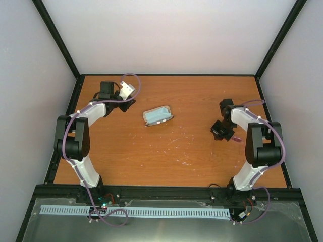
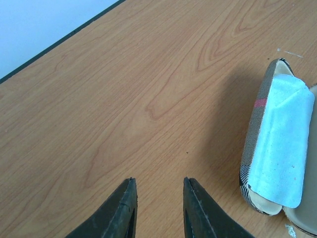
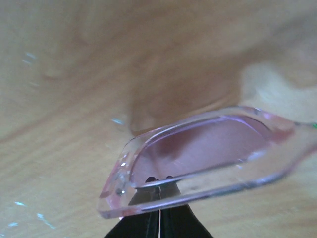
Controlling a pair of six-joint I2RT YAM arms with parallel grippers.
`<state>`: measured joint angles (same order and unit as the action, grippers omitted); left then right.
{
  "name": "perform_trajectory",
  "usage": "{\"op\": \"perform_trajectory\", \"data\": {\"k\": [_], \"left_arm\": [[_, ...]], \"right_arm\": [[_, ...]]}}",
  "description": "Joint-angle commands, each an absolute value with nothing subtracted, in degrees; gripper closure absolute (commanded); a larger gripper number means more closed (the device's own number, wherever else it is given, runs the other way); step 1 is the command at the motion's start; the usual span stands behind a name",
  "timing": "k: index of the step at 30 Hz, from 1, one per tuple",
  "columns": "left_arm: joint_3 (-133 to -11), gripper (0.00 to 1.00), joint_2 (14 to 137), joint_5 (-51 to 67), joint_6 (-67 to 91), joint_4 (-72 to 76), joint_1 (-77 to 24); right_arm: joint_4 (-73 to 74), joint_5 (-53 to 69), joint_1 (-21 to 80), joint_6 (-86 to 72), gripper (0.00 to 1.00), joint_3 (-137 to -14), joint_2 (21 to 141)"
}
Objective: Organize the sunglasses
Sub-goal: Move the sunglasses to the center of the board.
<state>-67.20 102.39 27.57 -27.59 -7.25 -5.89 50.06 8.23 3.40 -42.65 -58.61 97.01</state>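
The sunglasses (image 3: 208, 148), pink translucent frame with pink-purple lenses, fill the right wrist view just above the table. My right gripper (image 3: 159, 182) is shut on their lower rim. From above, the right gripper (image 1: 222, 132) hangs at the right side of the table with the sunglasses (image 1: 235, 137) sticking out beside it. My left gripper (image 2: 159, 181) is open with only bare wood between its fingers. It hovers at the far left (image 1: 126, 101), left of the case and apart from it.
An open brown striped case (image 1: 159, 116) lies mid-table with a light blue cloth (image 2: 280, 148) laid in it; its striped wall (image 2: 255, 144) shows at the right of the left wrist view. Black frame rails edge the table (image 1: 166, 156).
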Motion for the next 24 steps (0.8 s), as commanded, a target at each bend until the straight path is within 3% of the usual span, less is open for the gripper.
{"op": "perform_trajectory", "data": {"k": [1, 11, 16, 24], "left_arm": [[-67.0, 0.72, 101.0, 27.5, -28.4, -6.0, -5.7], [-65.8, 0.72, 100.8, 27.2, -29.0, -4.1, -5.7], [-66.1, 0.70, 100.9, 26.9, -29.1, -3.4, -5.7], [-66.6, 0.67, 101.1, 27.7, -28.9, -4.1, -5.7]], "right_arm": [[47.0, 9.8, 5.4, -43.6, 0.97, -64.8, 102.0], [46.7, 12.3, 8.5, -42.4, 0.96, -79.5, 112.4], [47.9, 11.3, 9.1, -40.9, 0.76, -82.7, 107.6], [52.4, 6.5, 9.1, -22.9, 0.61, -76.6, 96.6]]}}
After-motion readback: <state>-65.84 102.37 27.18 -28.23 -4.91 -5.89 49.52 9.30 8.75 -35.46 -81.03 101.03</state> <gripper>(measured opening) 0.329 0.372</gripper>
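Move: The right hand's shut fingertips are low, just behind the left lens, so the middle of the sunglasses' front lies about 4 cm to their right, 1 cm ahead and 1 cm below. The board's centre is roughly 25 cm left and 8 cm ahead of that hand, and the open glasses case about 30 cm left and 12 cm ahead. From the left hand, the sunglasses' front lies some 47 cm right, 17 cm back and 11 cm below. Shut fingertips keep pushing the left lens from behind: the right hand slides level over the board, forward about 10 cm and left some 5 cm. Then it comes free of the sunglasses and rises about 9 cm almost straight up, the fingers opening to roughly a third and their tips swinging forward some 20 degrees. ##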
